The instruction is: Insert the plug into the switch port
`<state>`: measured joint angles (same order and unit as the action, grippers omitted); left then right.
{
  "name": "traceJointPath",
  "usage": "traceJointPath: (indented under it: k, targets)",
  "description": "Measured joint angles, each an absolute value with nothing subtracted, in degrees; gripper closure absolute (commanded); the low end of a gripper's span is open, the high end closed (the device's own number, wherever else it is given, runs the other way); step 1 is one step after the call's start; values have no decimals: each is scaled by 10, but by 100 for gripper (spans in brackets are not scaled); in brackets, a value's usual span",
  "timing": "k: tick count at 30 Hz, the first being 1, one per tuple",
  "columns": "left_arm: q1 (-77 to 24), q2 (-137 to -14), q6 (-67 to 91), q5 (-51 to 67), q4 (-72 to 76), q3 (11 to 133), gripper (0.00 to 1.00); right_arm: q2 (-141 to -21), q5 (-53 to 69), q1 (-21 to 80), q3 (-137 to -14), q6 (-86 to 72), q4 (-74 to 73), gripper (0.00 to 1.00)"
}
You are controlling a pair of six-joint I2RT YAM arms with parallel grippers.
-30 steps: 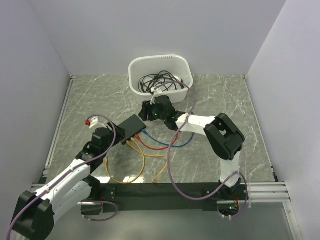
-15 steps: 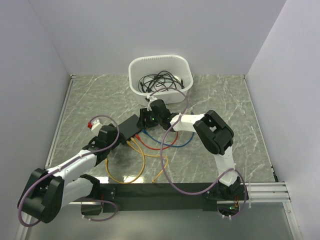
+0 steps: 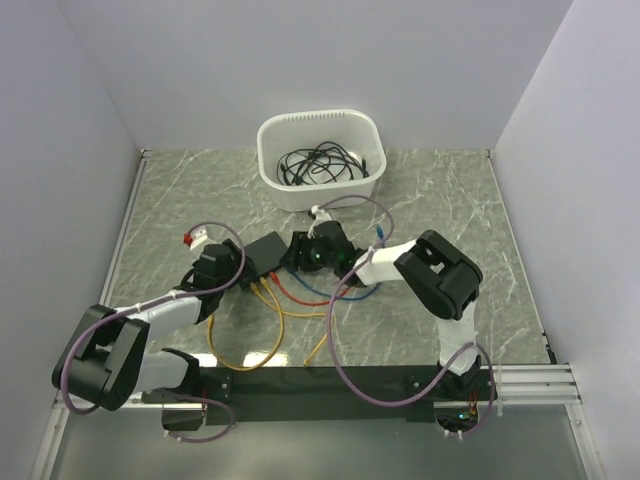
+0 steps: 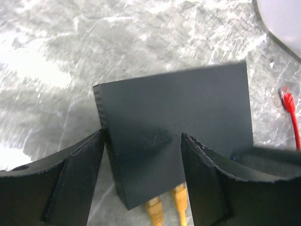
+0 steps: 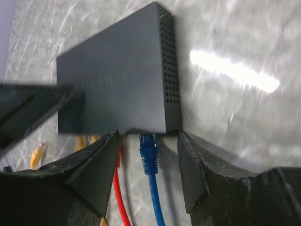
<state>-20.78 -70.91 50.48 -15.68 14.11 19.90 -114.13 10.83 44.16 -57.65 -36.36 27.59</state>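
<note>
The flat black switch box (image 3: 265, 248) lies mid-table between both grippers. Its port edge faces the near side, and the sockets themselves are hidden under that edge. A blue plug (image 5: 149, 149) meets the port edge at the box's right end; how deep it sits does not show. My right gripper (image 5: 148, 135) is open, a finger on either side of this plug without touching it. My left gripper (image 4: 141, 135) is open over the box's (image 4: 178, 127) left corner, above two yellow plugs (image 4: 165, 206). From above, the left gripper (image 3: 236, 265) and right gripper (image 3: 299, 255) flank the box.
A white tub (image 3: 276, 172) of black cables stands behind the box. Red (image 3: 290, 288), blue (image 3: 335, 296) and yellow cables (image 3: 285, 325) spread from the port edge toward the near side. A loose red plug (image 4: 288, 100) lies right of the box. A small red and white object (image 3: 196, 238) is mounted on my left gripper.
My right gripper has come from the tub side over the box down to its port edge, around the blue plug. My left gripper has come down at the box's left corner.
</note>
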Motion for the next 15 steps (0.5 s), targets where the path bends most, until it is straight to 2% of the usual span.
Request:
traceJointPath:
  k: [8, 15]
  targets:
    - [-200, -749, 472, -135, 236, 185, 33, -1079, 58, 485, -478, -407, 316, 41]
    - [-196, -758, 455, -126, 267, 180, 33, -1056, 36, 519, -461, -412, 295, 40]
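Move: The switch lies between the two hands: its middle is some 5 cm to the right of the left hand and 1 cm farther out, and about 6 cm to the left of the right hand and level with it, both about 1 cm below. The blue plug sits some 2 cm back from the right hand and 2 cm below it; the red plug is about 4 cm back and 3 cm to its left. The yellow plugs are about 4 cm back and 3 cm to the right of the left hand. The switch is turned clockwise between the two hands: the right hand sweeps about 7 cm straight back at level height, its far finger dragging the switch's right end, while the left hand, a finger still against the left end, edges some 1.5 cm forward with its tip lifting slightly. Both grippers stay open. ##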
